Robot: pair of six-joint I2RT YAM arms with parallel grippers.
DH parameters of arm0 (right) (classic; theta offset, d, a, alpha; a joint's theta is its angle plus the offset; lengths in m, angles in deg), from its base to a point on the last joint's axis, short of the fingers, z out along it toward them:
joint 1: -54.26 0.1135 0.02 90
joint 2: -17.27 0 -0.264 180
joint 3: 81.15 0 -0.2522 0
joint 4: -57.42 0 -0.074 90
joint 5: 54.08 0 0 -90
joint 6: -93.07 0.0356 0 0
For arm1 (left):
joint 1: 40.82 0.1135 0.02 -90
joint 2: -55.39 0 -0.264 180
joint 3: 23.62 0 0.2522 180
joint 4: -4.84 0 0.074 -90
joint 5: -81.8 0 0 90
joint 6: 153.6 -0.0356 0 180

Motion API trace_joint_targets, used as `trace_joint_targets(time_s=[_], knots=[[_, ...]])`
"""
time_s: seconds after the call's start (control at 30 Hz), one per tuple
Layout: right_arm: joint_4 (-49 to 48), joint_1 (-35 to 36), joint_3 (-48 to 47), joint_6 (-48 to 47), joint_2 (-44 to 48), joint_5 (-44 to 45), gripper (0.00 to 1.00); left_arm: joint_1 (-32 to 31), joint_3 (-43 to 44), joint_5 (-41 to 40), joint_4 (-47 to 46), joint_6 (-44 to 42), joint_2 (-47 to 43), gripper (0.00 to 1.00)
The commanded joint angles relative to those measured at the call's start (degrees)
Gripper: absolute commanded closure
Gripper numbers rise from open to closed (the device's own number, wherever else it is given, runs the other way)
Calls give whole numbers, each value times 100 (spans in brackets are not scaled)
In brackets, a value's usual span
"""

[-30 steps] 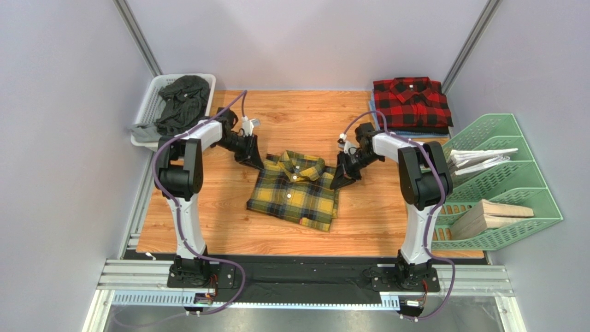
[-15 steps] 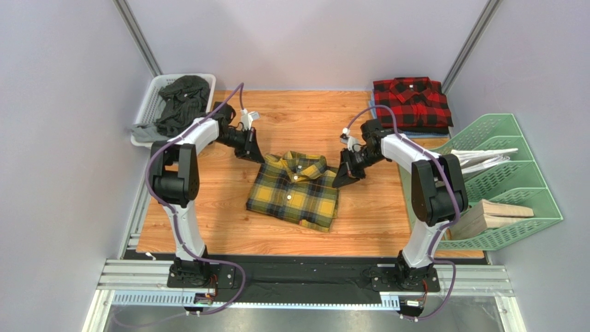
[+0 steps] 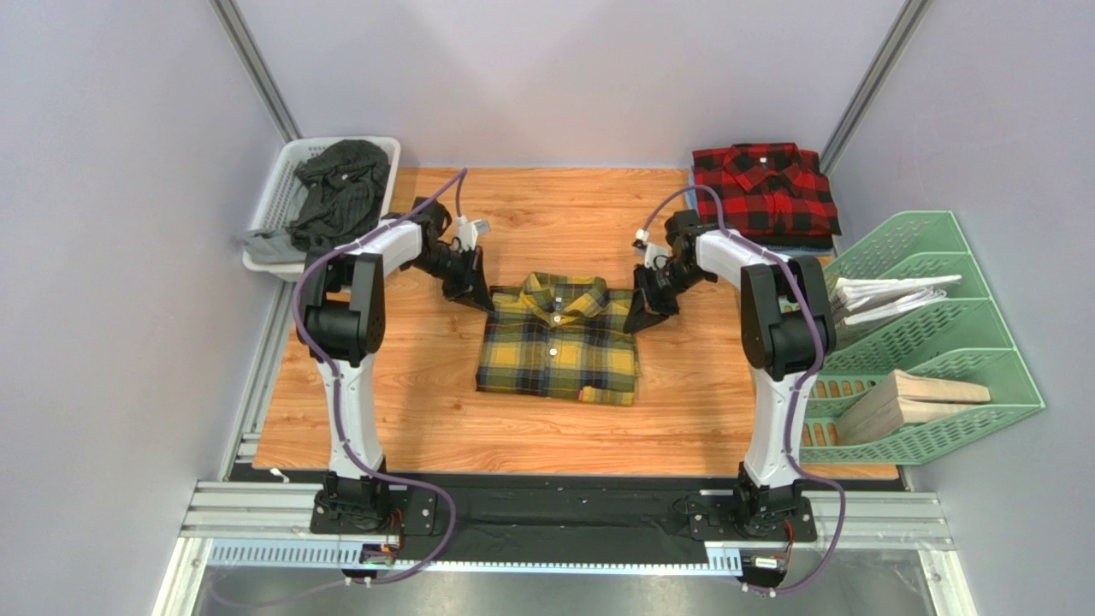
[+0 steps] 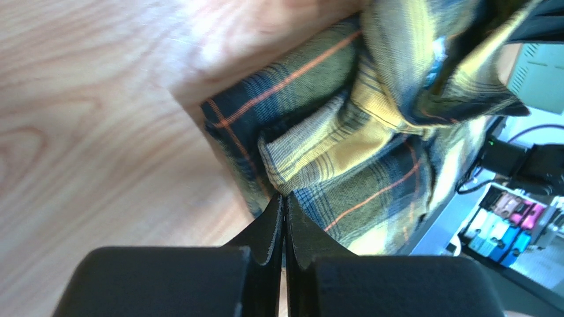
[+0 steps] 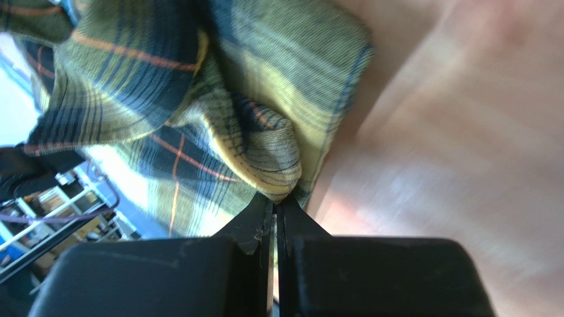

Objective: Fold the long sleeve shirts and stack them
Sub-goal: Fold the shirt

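Observation:
A yellow long sleeve shirt (image 3: 559, 340) with dark checks lies folded at the middle of the wooden table, collar toward the far side. My left gripper (image 3: 482, 293) is shut on a fold of cloth at its upper left corner. In the left wrist view the gripper (image 4: 284, 198) pinches the shirt (image 4: 344, 132) at the fingertips. My right gripper (image 3: 636, 318) is shut on the upper right corner, and the right wrist view shows this gripper (image 5: 275, 198) nipping a bunched edge of the shirt (image 5: 218, 99). A red and black long sleeve shirt (image 3: 765, 190) lies folded at the back right.
A white basket (image 3: 274, 205) with dark grey clothes stands at the back left corner. A green file rack (image 3: 945, 257) holding papers and wooden blocks runs along the right side. The red shirt rests on a blue folded item.
Both grippers closed on the yellow shirt's upper corners. The shirt, skewed before, has been pulled square and shifted slightly right and toward the far side.

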Motion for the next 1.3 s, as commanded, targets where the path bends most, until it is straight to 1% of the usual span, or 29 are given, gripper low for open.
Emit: trace_joint_targets(time_s=[0.0,0.13,0.17,0.2,0.23,0.27,0.3,0.33,0.37,0.43,0.47,0.5,0.53,0.57,0.63,0.67,0.73,0.77,0.8,0.83,0.87,0.9,0.97,1.0,1.03,1.07,1.1,1.2,1.27], knots=[[-83,-37,-530,-79,-268,478,100,-1,449,-400,-116,289,99,100],[-188,-28,-706,61,-303,478,100,8,511,-471,-108,158,12,98],[-197,-37,-793,62,-268,469,98,17,529,-340,-99,71,-24,91],[-180,-37,-829,36,-233,452,94,25,512,-225,-116,17,-94,73],[-153,-37,-864,-69,-181,417,88,34,494,-172,-125,-35,-321,65],[-5,-55,-977,-166,-41,216,72,34,433,-119,-186,-201,-523,55],[83,-63,-996,-202,91,136,63,34,223,-93,-395,-299,-777,50],[137,-72,-987,-507,231,57,57,34,100,-110,-502,-395,-1372,46],[198,-107,-926,-658,651,-48,44,34,-15,-180,-581,-614,-1665,20],[269,-151,-698,-965,1092,-102,36,34,-235,-294,-617,-869,-2541,16],[251,-186,-610,-1158,1373,-285,20,34,-323,-382,-652,-1114,-2851,1],[199,-187,-348,-1230,1871,-391,11,34,-550,-374,-800,-1221,-3133,1],[112,-178,-206,-1248,2146,-514,4,34,-717,-261,-932,-1335,-3666,1],[-98,-126,-31,-1100,2340,-767,0,34,-884,123,-1056,-1441,-3906,1],[-284,-20,365,-766,2641,-1094,0,34,-1455,434,-1591,-927,-4328,1],[-398,146,488,-538,2658,-1417,0,34,-1597,687,-1645,-358,-4357,1],[-705,340,987,208,2624,-1683,0,-27,-1799,1363,-1452,-47,-4087,2],[-1107,541,1147,455,2597,-1954,0,-262,-1870,1836,-1339,547,-3919,7],[-1346,665,1331,1092,2580,-2052,0,-421,-2071,2033,-1277,762,-3787,7],[-1627,788,1629,1395,2493,-2175,0,-727,-2264,2148,-1433,955,-3681,4],[-2108,1007,1780,1641,2457,-2385,0,-843,-2518,2184,-1791,1662,-3715,1],[-2313,1104,1894,1913,2422,-2431,0,-949,-3182,2271,-3013,2148,-3768,1],[-2830,1332,2219,2284,2317,-2370,0,-1203,-3600,2123,-3656,2983,-3734,1],[-3016,1369,2308,2407,2246,-2335,0,-1283,-3837,2175,-4137,3170,-3629,1],[-3244,1395,2439,2782,2159,-2308,0,-1345,-3857,2149,-4176,3259,-3306,1],[-3586,1396,2597,2882,1914,-2291,0,-1346,-3848,2027,-4116,3190,-3128,1],[-3607,1378,2651,2874,1807,-2247,0,-1328,-3848,1913,-4020,3155,-2718,1],[-3301,1168,2669,2462,1228,-2167,0,-1091,-3857,1657,-3897,3120,-1856,1],[-2879,913,2660,2181,859,-2133,0,-881,-3848,1324,-3538,2883,-1634,1]])
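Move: Both hands have shut fingers on the shirt's upper side edges. Their next goal is the middle of its near edge: about 18 cm back and 12 cm right of the left hand, some 14 cm back and 14 cm left of the right hand, barely lower. The collar is about 2 cm ahead and 13 cm right of the left hand. The shirt's near right corner lies roughly 15 cm back from the right hand and 1 cm to its right. Forward first, a light tug of some 2 to 3 cm by both hands on the pinched cloth; then the fingers open wide, let go, and both arms arc quickly up (left about 25 cm, right 17), back over the shirt and inwards, then down low by its near edge. Both wrists tip the fingers flatter, towards each other, gripper jaws staying wide open. ##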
